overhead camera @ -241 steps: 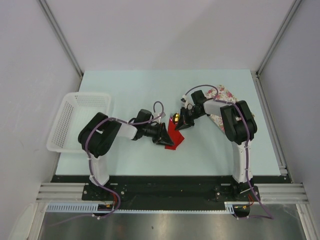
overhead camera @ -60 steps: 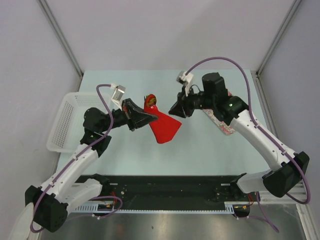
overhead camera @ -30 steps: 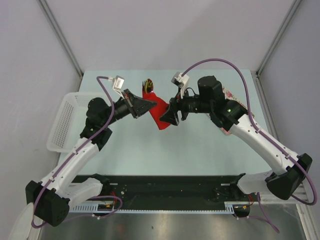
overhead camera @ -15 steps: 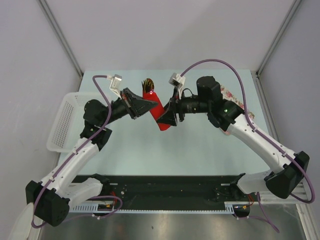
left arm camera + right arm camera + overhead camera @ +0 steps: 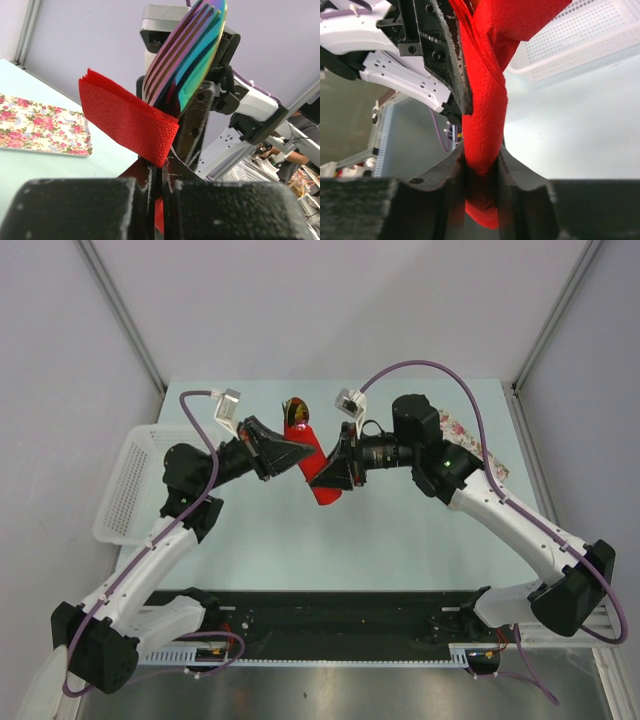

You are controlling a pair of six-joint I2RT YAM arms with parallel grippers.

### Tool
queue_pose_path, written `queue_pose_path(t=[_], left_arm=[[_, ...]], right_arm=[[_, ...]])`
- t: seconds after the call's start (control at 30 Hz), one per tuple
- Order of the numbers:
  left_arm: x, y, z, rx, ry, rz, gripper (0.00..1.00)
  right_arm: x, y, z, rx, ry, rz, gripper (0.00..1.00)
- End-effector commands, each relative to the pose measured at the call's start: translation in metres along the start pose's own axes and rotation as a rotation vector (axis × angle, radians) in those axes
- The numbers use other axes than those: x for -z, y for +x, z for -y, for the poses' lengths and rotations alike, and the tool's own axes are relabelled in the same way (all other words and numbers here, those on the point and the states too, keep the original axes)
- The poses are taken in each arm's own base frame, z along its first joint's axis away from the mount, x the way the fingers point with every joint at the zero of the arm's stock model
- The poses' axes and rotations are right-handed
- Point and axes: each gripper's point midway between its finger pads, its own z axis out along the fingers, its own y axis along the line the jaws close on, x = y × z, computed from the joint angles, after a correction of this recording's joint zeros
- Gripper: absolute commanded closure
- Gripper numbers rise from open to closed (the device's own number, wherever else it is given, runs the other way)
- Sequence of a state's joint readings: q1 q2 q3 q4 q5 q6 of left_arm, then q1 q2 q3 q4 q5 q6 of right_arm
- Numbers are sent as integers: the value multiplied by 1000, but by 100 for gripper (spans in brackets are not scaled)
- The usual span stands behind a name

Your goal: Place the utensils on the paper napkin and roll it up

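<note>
The red paper napkin (image 5: 322,492) is rolled round the utensils (image 5: 296,411) and held in the air above the table, tilted. The utensils' heads stick out of its upper end. My left gripper (image 5: 296,454) is shut on the roll's upper part from the left. My right gripper (image 5: 319,478) is closing on its lower part from the right. In the left wrist view the fork (image 5: 192,55) shows rainbow tines above the napkin (image 5: 125,117), pinched in the left gripper (image 5: 161,172). In the right wrist view the right gripper (image 5: 481,152) squeezes the napkin (image 5: 485,100).
A white mesh basket (image 5: 120,480) stands at the table's left edge, under my left arm. A floral cloth (image 5: 466,433) lies at the back right, partly under the right arm. The pale green table (image 5: 400,540) lies below the held roll.
My right gripper moved up and left onto the roll's lower part and is closing on it. The left gripper closed on the roll and lifted it well above the table.
</note>
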State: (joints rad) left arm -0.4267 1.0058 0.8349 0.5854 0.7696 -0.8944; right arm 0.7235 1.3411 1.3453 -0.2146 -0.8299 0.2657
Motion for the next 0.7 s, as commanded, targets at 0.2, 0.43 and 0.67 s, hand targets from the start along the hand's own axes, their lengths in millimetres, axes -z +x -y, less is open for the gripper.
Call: queue_pose_path(t=[0.2, 0.43, 0.67], left_arm=[[2, -10, 10, -29, 9, 26, 87], [30, 1, -27, 31, -173, -17, 34], [28, -21, -17, 26, -146, -50, 21]], right_arm=[[-8, -20, -24, -8, -85, 60, 100], [4, -52, -8, -63, -32, 185, 100], [3, -57, -4, -121, -35, 243, 100]])
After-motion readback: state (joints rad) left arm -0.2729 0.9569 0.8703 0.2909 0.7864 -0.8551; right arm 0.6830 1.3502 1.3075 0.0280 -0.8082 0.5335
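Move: The left hand holds the upper part of the rolled napkin, whose middle lies about 1 cm back, 1 cm right and 1 cm below it. From the right hand, its half-open fingers around the lower part, that middle lies some 5 cm ahead, 2 cm left and 3 cm above. Counted from the left hand, the utensil heads stand 5 cm ahead, 2 cm left and 4 cm up, and the white basket roughly 34 cm left, 6 cm ahead, 36 cm below. Left hand releases the roll, withdrawing left, forward and down; right pinches it low and lifts about 3 cm. ##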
